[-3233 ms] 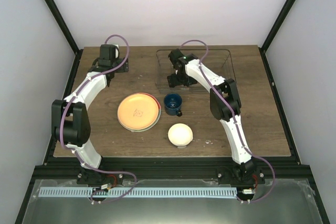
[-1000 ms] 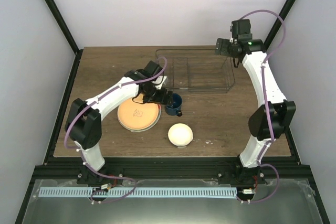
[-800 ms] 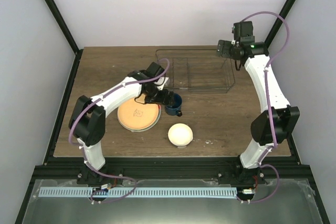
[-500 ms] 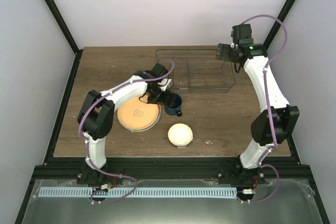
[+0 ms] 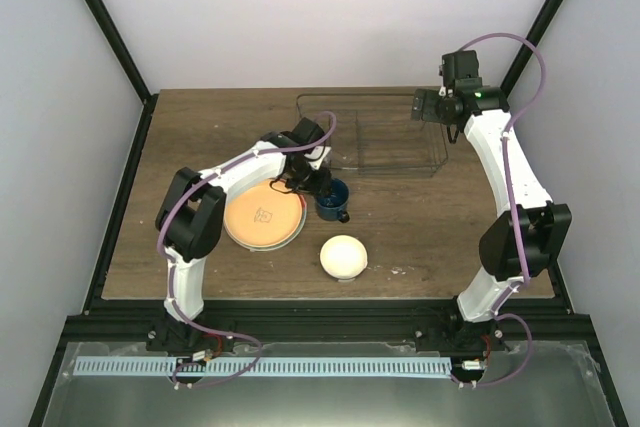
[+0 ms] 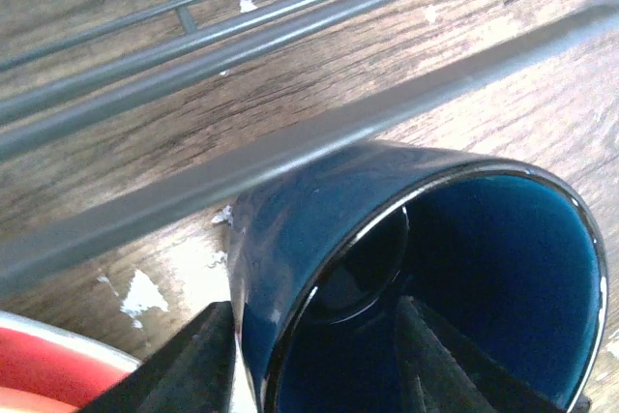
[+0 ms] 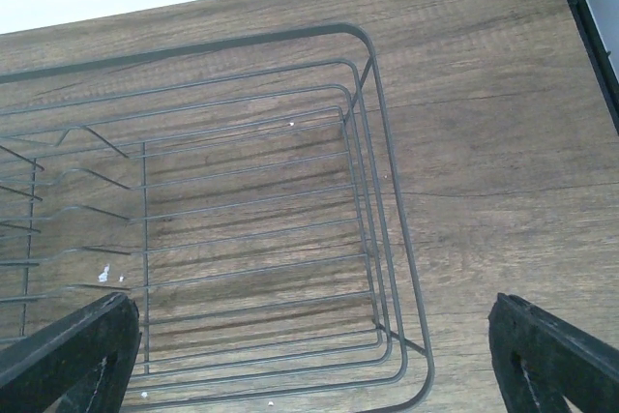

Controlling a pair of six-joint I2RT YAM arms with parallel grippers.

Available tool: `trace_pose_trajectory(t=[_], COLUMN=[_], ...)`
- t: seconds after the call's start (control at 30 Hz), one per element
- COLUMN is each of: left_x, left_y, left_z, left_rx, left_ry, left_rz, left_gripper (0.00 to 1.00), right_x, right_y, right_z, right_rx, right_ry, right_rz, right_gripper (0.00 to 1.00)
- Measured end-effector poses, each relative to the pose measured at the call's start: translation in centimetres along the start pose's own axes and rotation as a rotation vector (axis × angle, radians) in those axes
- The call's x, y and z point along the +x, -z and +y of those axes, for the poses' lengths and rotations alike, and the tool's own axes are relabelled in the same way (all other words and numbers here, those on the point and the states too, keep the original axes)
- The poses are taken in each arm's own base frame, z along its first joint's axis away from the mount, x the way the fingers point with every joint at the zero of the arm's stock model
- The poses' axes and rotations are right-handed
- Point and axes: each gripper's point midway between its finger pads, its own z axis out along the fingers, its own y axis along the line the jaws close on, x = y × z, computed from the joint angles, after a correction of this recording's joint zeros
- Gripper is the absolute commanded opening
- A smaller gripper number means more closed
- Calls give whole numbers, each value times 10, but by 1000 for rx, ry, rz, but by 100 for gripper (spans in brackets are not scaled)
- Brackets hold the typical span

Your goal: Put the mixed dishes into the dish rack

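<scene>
The dark blue mug stands upright on the table just in front of the dish rack. My left gripper straddles its left wall, one finger outside and one inside. In the left wrist view the mug fills the lower right. My left gripper is open there, with a gap between the inner finger and the wall. The orange-yellow plate lies on the red-and-teal plate, whose red rim peeks out. The cream-white bowl sits nearer. My right gripper hangs open above the rack's right end.
The wire rack holds nothing that I can see, and its front rail crosses close behind the mug. Black frame posts rise at the table's back corners. White walls close the cell on three sides.
My left gripper's jaws have narrowed around the mug's wall and the left arm has folded in closer. The right arm has risen and moved to the right.
</scene>
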Motion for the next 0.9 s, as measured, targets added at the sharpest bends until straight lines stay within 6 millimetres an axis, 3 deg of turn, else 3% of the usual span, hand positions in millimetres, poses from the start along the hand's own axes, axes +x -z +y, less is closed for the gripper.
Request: trace_pose_trajectory(t=[0.13, 0.23, 0.53, 0.7, 0.9], left_x=[0, 0, 3, 13, 11], left_y=[0, 0, -1, 2, 33], left_z=[0, 0, -1, -2, -14], left_rx=[-3, 2, 19, 29, 66], left_ry=[-2, -5, -29, -50, -88], left_rz=[-1, -2, -4, 9, -76], left_gripper=[23, 17, 11, 9, 6], right_x=[0, 0, 0, 10, 20], right_y=[0, 0, -1, -8, -12], right_z=[0, 0, 1, 8, 29], right_rx=[0, 1, -6, -46, -174], right_ry=[8, 11, 12, 15, 23], right_rz=[0, -1, -2, 25, 53], right_gripper=[100, 100, 100, 100, 100])
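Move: The left hand's half-open fingers straddle the left wall of the blue mug, whose middle lies about 4 cm to the right, 1 cm back and 4 cm below. The plate stack is some 12 cm left and 6 cm back, the white bowls about 7 cm right and 16 cm back, the dish rack's middle roughly 15 cm ahead and 15 cm right. From the right hand, the rack's middle is about 4 cm ahead, 15 cm left and 22 cm below; the mug some 27 cm left and 12 cm back. The left hand first stays in place while its fingers close nearly shut on the mug's left wall, one finger inside the rim and one outside; keeping that pinch, it draws back about 2 cm, away from the rack, then rises about 3 cm, tilting slightly. Late on, the open, empty right hand starts left over the rack by about 3 cm while sinking 2 cm, turning slightly counter-clockwise with its left side rising. ##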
